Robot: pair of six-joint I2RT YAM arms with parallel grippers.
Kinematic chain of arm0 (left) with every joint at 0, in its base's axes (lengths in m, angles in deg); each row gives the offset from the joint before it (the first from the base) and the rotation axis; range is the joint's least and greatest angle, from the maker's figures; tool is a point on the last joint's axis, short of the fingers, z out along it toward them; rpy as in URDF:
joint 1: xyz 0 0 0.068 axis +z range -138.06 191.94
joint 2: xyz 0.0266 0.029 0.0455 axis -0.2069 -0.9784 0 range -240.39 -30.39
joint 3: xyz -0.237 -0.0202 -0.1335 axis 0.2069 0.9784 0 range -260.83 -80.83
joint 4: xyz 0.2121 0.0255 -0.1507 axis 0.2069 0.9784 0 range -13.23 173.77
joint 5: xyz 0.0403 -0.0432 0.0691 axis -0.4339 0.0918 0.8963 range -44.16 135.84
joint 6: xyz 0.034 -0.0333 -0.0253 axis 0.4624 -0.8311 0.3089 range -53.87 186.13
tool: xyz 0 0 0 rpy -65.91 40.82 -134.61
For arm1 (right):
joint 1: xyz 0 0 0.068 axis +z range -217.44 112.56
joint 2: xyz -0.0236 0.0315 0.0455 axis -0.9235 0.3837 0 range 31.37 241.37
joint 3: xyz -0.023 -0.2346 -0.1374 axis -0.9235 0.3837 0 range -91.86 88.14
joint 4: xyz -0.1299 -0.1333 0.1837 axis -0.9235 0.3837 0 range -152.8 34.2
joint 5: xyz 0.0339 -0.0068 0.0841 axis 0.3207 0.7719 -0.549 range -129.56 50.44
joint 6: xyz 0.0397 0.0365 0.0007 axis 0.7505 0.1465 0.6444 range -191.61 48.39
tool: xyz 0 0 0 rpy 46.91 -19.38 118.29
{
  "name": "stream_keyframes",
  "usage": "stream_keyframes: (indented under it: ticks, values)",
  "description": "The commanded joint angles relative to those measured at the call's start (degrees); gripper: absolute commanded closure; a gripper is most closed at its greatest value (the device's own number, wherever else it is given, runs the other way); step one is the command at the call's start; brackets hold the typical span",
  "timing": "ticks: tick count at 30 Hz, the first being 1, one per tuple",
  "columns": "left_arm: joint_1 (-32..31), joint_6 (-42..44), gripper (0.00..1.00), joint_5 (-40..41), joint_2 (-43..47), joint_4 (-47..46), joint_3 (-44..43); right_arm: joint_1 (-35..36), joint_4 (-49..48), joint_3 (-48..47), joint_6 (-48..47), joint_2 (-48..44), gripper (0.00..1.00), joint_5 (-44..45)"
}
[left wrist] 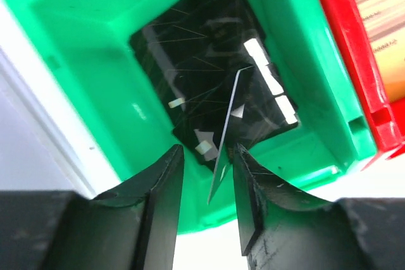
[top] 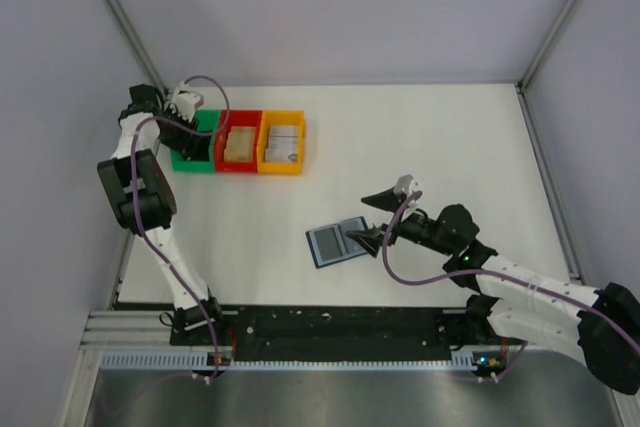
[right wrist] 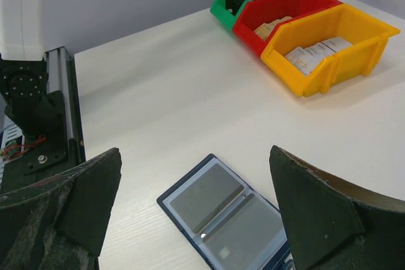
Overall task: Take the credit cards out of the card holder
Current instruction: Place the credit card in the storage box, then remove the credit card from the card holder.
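Note:
The dark blue card holder [top: 338, 242] [right wrist: 190, 188] lies open on the table. A grey credit card [right wrist: 209, 197] sits in each of its two panels. My right gripper [top: 368, 219] [right wrist: 195, 156] hovers well above the holder, its jaws wide open and holding nothing. My left gripper [top: 188, 109] [left wrist: 207, 156] is over the green bin [top: 190, 155] [left wrist: 82, 61] at the far left. Its jaws stand apart, and one thin card [left wrist: 224, 137] hangs edge-on between them, close to the right finger, with a gap on the left. Dark glossy cards [left wrist: 202, 61] lie on the bin's floor.
A red bin [top: 238, 142] [right wrist: 278, 11] and an orange-yellow bin [top: 282, 142] [right wrist: 335, 36], both with stacked cards, stand in a row right of the green one. The rail with the arm bases [top: 330, 332] runs along the near edge. Grey walls enclose the table.

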Motion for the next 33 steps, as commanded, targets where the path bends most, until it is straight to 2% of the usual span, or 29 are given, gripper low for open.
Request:
stream_keyframes:
  ticks: [1, 8, 12, 14, 19, 22, 30, 32, 33]
  values:
    - [-0.74, -1.91, 0.56, 6.35, 6.41, -8.25, -0.18, 0.33, -2.97, 0.29, -0.56, 0.12, 0.02, -0.5]
    - [-2.85, -5.41, 0.48, 14.88, 10.81, -17.22, 4.48, 0.33, -2.97, 0.2, -0.39, -0.05, 0.02, -0.86]
    - [-2.94, -16.29, 0.43, 15.16, 13.96, -20.55, 6.41, 0.33, -2.0, -0.15, -0.47, -0.06, 0.02, -0.33]
    - [-2.77, -22.09, 0.41, 12.71, 17.21, -23.8, 9.39, 0.33, -1.3, -0.41, -0.12, -0.14, 0.02, 0.46]
    - [-3.46, -41.33, 0.33, 5.41, 28.45, -32.5, 20.28, 0.24, 4.05, -2.95, 1.72, 0.12, 0.01, 5.2]
    - [-5.22, -50.66, 0.29, 2.33, 36.36, -35.32, 27.92, 0.24, 11.51, -6.73, 5.14, 0.38, 0.01, 9.07]
    - [-16.46, -61.04, 0.17, 2.41, 60.71, -36.46, 49.02, 0.33, 31.81, -15.08, 7.96, 3.19, 0.02, 12.41]
    - [-17.61, -64.21, 0.15, 1.97, 66.33, -36.13, 53.16, 0.33, 34.9, -16.14, 8.66, 4.16, 0.02, 13.03]
    - [-17.79, -65.53, 0.11, 1.88, 69.05, -35.51, 54.83, 0.33, 36.13, -16.67, 8.93, 4.6, 0.02, 13.03]
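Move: The open card holder lies about 26 cm back and 45 cm right of the left hand, some 6 cm lower; from the right hand it is about 9 cm left, 2 cm ahead and 19 cm below. The left fingertips are already parted in the green box, whose middle is about 3 cm ahead and 4 cm below. The red box sits 13 cm right of the left hand and the yellow box 27 cm right, both 3 cm ahead. Upward and slightly forward first, the left hand clears the green box and leaves the black card, then sweeps back and right, still climbing, towards the card holder: some 19 cm up, 18 cm right and 13 cm back in all. Its fingers open wide and tip up about 40 degrees. Late on, the right hand, still open, eases 3 cm forward and tips down towards the holder. ##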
